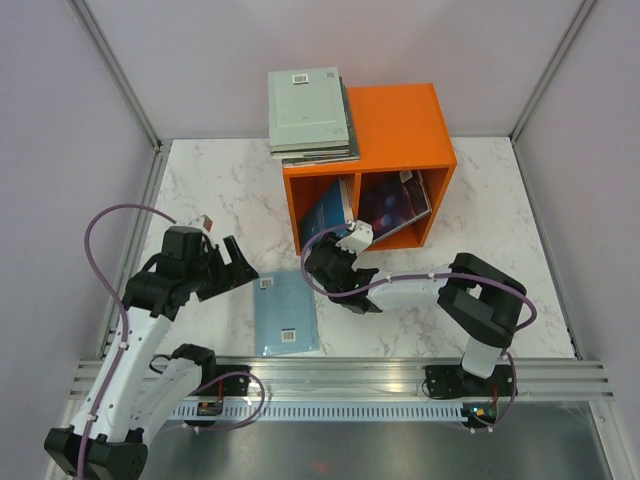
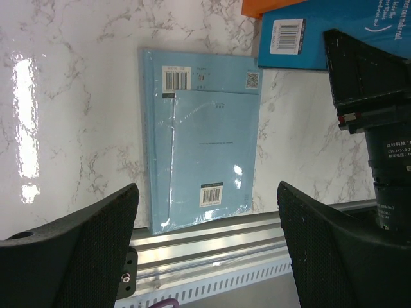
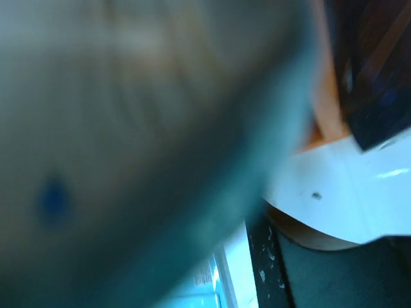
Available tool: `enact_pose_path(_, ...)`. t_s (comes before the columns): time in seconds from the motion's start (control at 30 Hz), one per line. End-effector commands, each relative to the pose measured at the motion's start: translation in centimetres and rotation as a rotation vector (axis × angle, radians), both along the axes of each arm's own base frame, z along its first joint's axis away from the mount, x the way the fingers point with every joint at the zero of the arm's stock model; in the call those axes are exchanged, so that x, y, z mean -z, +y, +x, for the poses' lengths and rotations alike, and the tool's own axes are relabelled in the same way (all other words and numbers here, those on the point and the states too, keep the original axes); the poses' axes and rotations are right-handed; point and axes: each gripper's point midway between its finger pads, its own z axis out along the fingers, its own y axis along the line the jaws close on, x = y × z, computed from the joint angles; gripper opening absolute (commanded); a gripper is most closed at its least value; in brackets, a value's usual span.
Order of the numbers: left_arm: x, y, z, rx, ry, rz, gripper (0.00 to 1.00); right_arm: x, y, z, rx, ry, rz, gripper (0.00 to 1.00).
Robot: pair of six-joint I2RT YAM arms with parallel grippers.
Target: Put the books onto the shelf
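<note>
The orange shelf (image 1: 400,130) stands at the back of the table, with a stack of books (image 1: 310,112) lying on its roof. A teal book (image 1: 330,208) leans in the left cubby and a dark book (image 1: 396,203) in the right one. My right gripper (image 1: 336,257) is at the teal book's lower edge. In the right wrist view the blurred teal cover (image 3: 141,128) fills the frame beside one finger (image 3: 264,256), so the grip is unclear. A light blue book (image 2: 202,141) lies flat near the front edge. My left gripper (image 2: 205,256) hovers open by its left edge, holding nothing.
An aluminium rail (image 1: 340,375) runs along the table's near edge, just below the light blue book. Grey panels wall in the table on the left, right and back. The right arm's wrist (image 2: 376,128) shows at the right of the left wrist view.
</note>
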Motion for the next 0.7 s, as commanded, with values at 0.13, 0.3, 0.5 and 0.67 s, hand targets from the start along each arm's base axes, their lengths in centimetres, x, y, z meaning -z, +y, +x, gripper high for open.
enact_pose_path(0.13,-0.8,0.1,0.2,-0.008,-0.046,-0.002,0.91,3.5,0.8,-1.7,-0.031,0.106,-0.003,0.47)
enact_pose_path(0.3,-0.9,0.2,0.0,-0.013,-0.050,-0.008,0.91,3.4,1.1,-0.3,0.008,0.087,0.002,0.16)
enact_pose_path(0.5,-0.9,0.2,-0.1,-0.017,-0.048,-0.005,0.91,3.4,1.0,1.9,0.073,0.070,0.019,0.00)
enact_pose_path(0.67,-0.9,0.2,-0.1,-0.016,-0.044,-0.002,0.91,3.8,0.8,3.4,0.099,0.075,0.022,0.00)
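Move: The blue book leans in the mouth of the shelf's left compartment, its near end already between the right hand's open fingers; its middle is about 5 cm ahead of that hand and level with it sideways and in height. The divider is roughly 7 cm ahead and 7 cm to the right, and the dark book beyond it 6 cm ahead and 14 cm right. The light blue books lie flat 14 cm back, 8 cm left and 8 cm lower. From the left hand the blue book is about 17 cm ahead, 17 cm right and 8 cm lower. The right hand's fingers, still straddling the near end of the blue book, narrow by about a third of their gap to take a tighter hold on its covers. Meanwhile the hand shifts some 1.5 cm left and eases back a touch, then pushes the book forward about 3 cm, deeper into the left compartment, at an even height and with hardly any wrist turn. ##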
